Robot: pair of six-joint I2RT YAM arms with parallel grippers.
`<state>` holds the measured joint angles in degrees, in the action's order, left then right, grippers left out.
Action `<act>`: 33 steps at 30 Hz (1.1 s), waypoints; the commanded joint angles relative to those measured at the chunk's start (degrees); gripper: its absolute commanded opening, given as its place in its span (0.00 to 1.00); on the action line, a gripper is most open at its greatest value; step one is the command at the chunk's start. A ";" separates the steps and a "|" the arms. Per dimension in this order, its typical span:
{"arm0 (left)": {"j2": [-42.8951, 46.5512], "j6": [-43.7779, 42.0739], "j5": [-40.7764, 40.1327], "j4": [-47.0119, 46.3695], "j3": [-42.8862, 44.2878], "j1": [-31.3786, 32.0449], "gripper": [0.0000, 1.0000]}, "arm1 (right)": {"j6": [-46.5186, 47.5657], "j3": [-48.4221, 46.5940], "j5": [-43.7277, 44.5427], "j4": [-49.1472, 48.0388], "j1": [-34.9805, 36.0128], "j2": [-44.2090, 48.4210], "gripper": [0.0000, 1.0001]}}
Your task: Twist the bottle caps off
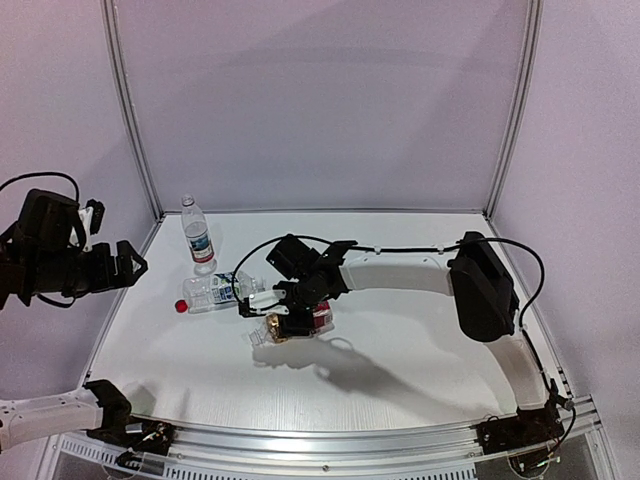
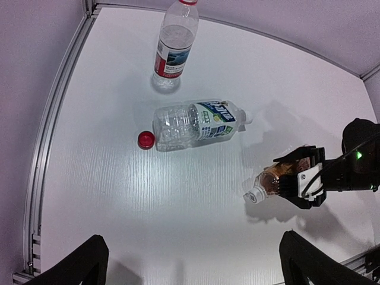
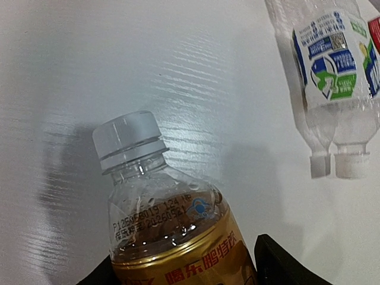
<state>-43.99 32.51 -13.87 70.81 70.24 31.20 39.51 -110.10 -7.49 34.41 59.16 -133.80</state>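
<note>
My right gripper (image 1: 297, 318) is shut on the amber bottle (image 3: 178, 237) with the red-gold label, holding it tilted just above the table. Its whitish cap (image 3: 127, 139) is on and points away from the fingers (image 3: 285, 264). A clear bottle with a green-blue label (image 2: 199, 122) lies on its side, white cap (image 2: 246, 117) on. A loose red cap (image 2: 145, 139) lies on the table by that bottle's base. A third clear bottle (image 2: 175, 41) with a red-blue label stands upright at the back left. My left gripper (image 2: 193, 264) hangs open and empty, high above the table's left side.
The white table (image 1: 400, 360) is bounded by a metal rail (image 2: 44, 154) on the left and by lilac walls at the back and sides. The right arm (image 1: 400, 272) stretches across the table's middle from the right.
</note>
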 commanded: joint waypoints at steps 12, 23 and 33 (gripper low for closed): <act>1.04 1.63 -0.81 -8.93 -5.69 0.82 0.99 | -46.73 -3.62 14.59 18.30 1.14 4.35 0.77; 0.93 2.05 -3.00 -9.63 -6.14 1.32 0.99 | -40.32 6.23 8.12 9.78 -0.52 15.62 0.99; 0.21 0.15 -1.83 -11.61 -4.46 1.34 0.99 | -22.85 20.43 -8.01 0.16 -5.86 21.79 0.99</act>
<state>-43.16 33.95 -15.68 60.71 64.12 32.08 7.22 -94.72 -9.08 39.35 54.13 -113.25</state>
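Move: Between the right fingers, at about the hand point, lies the gold bottle, its cap pointing left and slightly back; bare table lies to the right. From this hand the clear bottle lying down is some 21 cm left and 12 cm ahead, and the standing bottle about 29 cm left and 21 cm ahead. The gold bottle is roughly 28 cm right of the left hand, 9 cm ahead and 25 cm below. Sliding right along the table, the right hand takes the gold bottle some 5 cm away from the clear bottle while the wrist turns about 40 degrees clockwise. Its fingers then open wide and let go, and it rises nearly 8 cm, ending another 3 cm or so to the right. The open left hand edges about 2 cm forward. ##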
